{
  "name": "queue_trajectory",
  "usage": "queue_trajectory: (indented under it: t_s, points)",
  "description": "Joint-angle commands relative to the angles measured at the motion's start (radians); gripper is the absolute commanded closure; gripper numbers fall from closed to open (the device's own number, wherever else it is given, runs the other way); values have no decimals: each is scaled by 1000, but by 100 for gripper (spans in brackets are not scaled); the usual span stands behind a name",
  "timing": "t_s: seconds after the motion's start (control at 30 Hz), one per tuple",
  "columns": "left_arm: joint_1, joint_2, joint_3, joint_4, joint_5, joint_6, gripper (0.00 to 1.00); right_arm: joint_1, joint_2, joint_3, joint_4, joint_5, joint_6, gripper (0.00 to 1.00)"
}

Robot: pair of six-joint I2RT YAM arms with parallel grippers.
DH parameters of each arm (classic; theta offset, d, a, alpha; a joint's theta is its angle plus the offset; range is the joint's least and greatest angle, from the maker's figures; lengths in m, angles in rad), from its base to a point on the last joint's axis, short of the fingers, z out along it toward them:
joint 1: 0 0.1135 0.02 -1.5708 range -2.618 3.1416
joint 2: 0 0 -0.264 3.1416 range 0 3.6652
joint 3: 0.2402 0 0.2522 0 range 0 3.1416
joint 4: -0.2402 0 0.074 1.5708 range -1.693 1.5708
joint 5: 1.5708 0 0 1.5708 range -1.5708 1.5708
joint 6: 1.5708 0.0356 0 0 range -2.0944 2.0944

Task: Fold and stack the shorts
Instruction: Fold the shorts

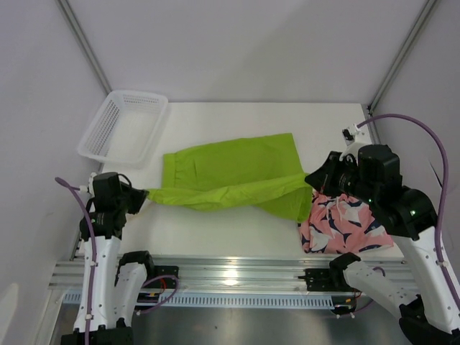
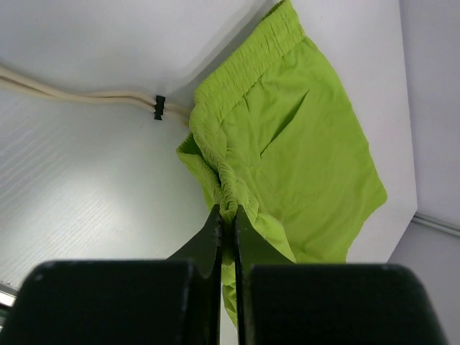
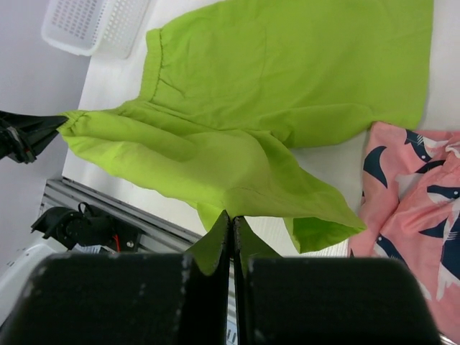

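Note:
The lime green shorts lie across the middle of the table, their near edge lifted and stretched between both arms. My left gripper is shut on the gathered waistband at the left end. My right gripper is shut on the fabric's hem at the right end. The far half of the green shorts rests flat on the table. The pink shorts with navy-and-white print lie crumpled at the near right, partly under the right arm, and show in the right wrist view too, pink shorts.
A white mesh basket stands at the far left of the white table, apart from the shorts. The metal rail runs along the near edge. Grey enclosure walls stand left, right and behind.

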Motion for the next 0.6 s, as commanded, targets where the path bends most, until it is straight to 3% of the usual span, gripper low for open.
queue_trajectory:
  t_s: [0.0, 0.27, 0.57]
  points:
    - [-1, 36, 63, 41, -44, 13, 98, -6, 59, 47, 24, -2, -41, 100]
    - [2, 270, 184, 91, -126, -64, 100, -126, 327, 203, 106, -69, -89, 100]
    - [28, 486, 270, 223, -73, -211, 100, -209, 697, 431, 198, -180, -97, 100]
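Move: Both closed grippers hold the near edge of the green shorts in the air. The flat-lying part of the shorts centres about 21 cm ahead, 27 cm right of and 17 cm below the left gripper; from the right gripper it is some 25 cm ahead, 18 cm left and 32 cm below. The white basket is about 31 cm ahead and 10 cm left of the left gripper. The folded pink shorts sit roughly 3 cm ahead, 14 cm right and 31 cm below the right gripper. Sweep both grippers forward together, keeping the pinch on the green shorts: bring the right one about 17 cm out, past the pink shorts and over the table, and the left one about half as far towards the basket, easing slightly left. Turn the left wrist some 10 degrees counter-clockwise and keep both grippers near their present heights. ##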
